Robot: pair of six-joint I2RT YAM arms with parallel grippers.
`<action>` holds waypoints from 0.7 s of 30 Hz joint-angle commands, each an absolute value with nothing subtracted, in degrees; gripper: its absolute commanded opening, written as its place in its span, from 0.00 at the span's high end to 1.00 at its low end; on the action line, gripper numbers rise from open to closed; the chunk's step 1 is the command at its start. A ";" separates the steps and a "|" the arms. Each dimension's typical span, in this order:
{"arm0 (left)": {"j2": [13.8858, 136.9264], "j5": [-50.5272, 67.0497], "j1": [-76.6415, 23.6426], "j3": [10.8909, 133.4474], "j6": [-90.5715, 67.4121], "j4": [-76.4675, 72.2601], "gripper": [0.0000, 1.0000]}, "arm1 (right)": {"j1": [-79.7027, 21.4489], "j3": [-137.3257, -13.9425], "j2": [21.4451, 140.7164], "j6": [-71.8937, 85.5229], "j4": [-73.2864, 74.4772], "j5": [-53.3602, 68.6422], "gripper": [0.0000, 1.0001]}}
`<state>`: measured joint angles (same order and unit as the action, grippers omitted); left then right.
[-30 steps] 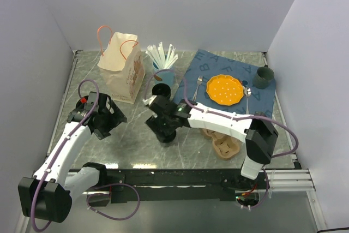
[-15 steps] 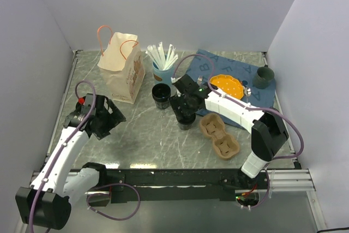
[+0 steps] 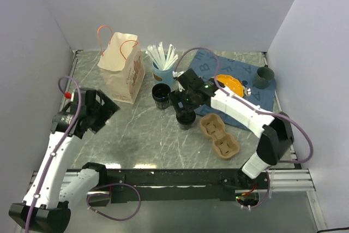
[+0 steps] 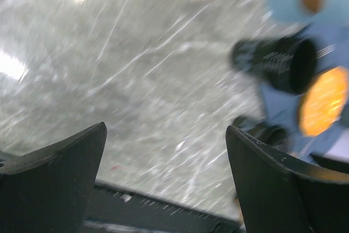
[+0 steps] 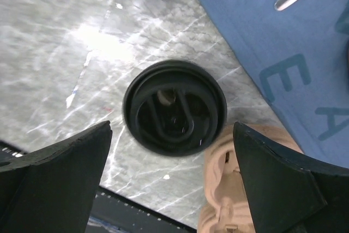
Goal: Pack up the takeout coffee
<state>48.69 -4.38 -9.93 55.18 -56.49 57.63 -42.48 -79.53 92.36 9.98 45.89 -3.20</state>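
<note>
The takeout coffee (image 3: pixel 185 120), a small black cup with a black lid (image 5: pixel 174 108), stands upright on the marble table just left of the brown cup carrier (image 3: pixel 219 135). My right gripper (image 3: pixel 183 103) hangs open directly above it. In the right wrist view its fingers (image 5: pixel 60 181) stand wide on either side of the lid, apart from it, and the right gripper (image 5: pixel 172 128) holds nothing. My left gripper (image 3: pixel 101 110) is open and empty over the left of the table. In the blurred left wrist view the left gripper (image 4: pixel 164 130) faces bare marble.
A lidless black cup (image 3: pixel 161 95) stands near a light-blue cup of straws (image 3: pixel 163 73) and a paper bag (image 3: pixel 121 70). A blue placemat (image 3: pixel 256 99) carries an orange plate (image 3: pixel 229 84) and cutlery. A grey-green mug (image 3: pixel 263 77) sits far right. The carrier (image 5: pixel 240 189) lies beside the lid.
My right gripper carried the lidded cup rightward to beside the carrier, then opened and lifted off it. My left arm rose.
</note>
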 commanded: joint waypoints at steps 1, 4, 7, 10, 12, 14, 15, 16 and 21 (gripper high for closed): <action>52.11 -10.36 -9.67 66.93 -60.28 55.72 0.03 | -42.28 -84.81 84.56 10.02 49.03 -2.11 0.00; 56.94 -13.53 -9.67 73.97 -63.62 54.06 0.02 | -42.28 -87.45 81.57 10.11 52.29 -1.23 0.00; 63.34 -14.68 -9.67 80.04 -66.44 49.41 0.05 | -42.36 -87.98 77.88 10.28 54.05 -0.26 0.00; 69.67 -15.64 -9.67 87.15 -70.13 49.04 0.11 | -42.36 -87.28 74.10 10.55 55.10 2.54 0.01; 72.32 -15.03 -9.67 89.90 -71.89 48.78 0.14 | -42.36 -86.05 71.20 10.72 55.46 2.99 0.01; 75.49 -15.03 -9.67 92.36 -73.20 48.95 0.21 | -42.36 -84.47 68.57 10.72 55.63 3.34 0.01; 76.46 -15.46 -9.67 92.81 -74.43 49.48 0.22 | -42.36 -83.94 67.86 10.72 55.63 3.51 0.01; 77.68 -16.34 -9.67 93.07 -75.05 49.66 0.23 | -42.36 -83.50 66.46 10.81 55.63 3.52 0.01; 80.24 -18.72 -9.67 92.11 -77.43 50.87 0.30 | -42.36 -80.60 62.94 10.99 55.81 3.60 0.01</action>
<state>79.31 -15.14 -9.89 90.91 -73.63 50.13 -42.48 -82.37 65.60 10.68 54.87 3.16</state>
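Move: Some 20 cm ahead of the empty left hand and 7 cm to its right stands the paper bag, its middle about 4 cm lower; the dark cup stack lies around 9 cm ahead and 9 cm left, and the open cup 14 cm ahead and 22 cm right. The open right hand hovers right over the lidded cup, middle about 6 cm below; from it the brown carrier lies 5 cm back and 13 cm right. Swinging up and forward to the paper bag's top, the left hand travels about 17 cm out and 14 cm up, then sinks some 2 cm; its fingers level out, turn roughly 20 degrees counter-clockwise and close partway on nothing. Meanwhile the right hand, still wide open, rises 15 cm from the lidded cup, drawing back and rightward as its fingers tip to the left. ##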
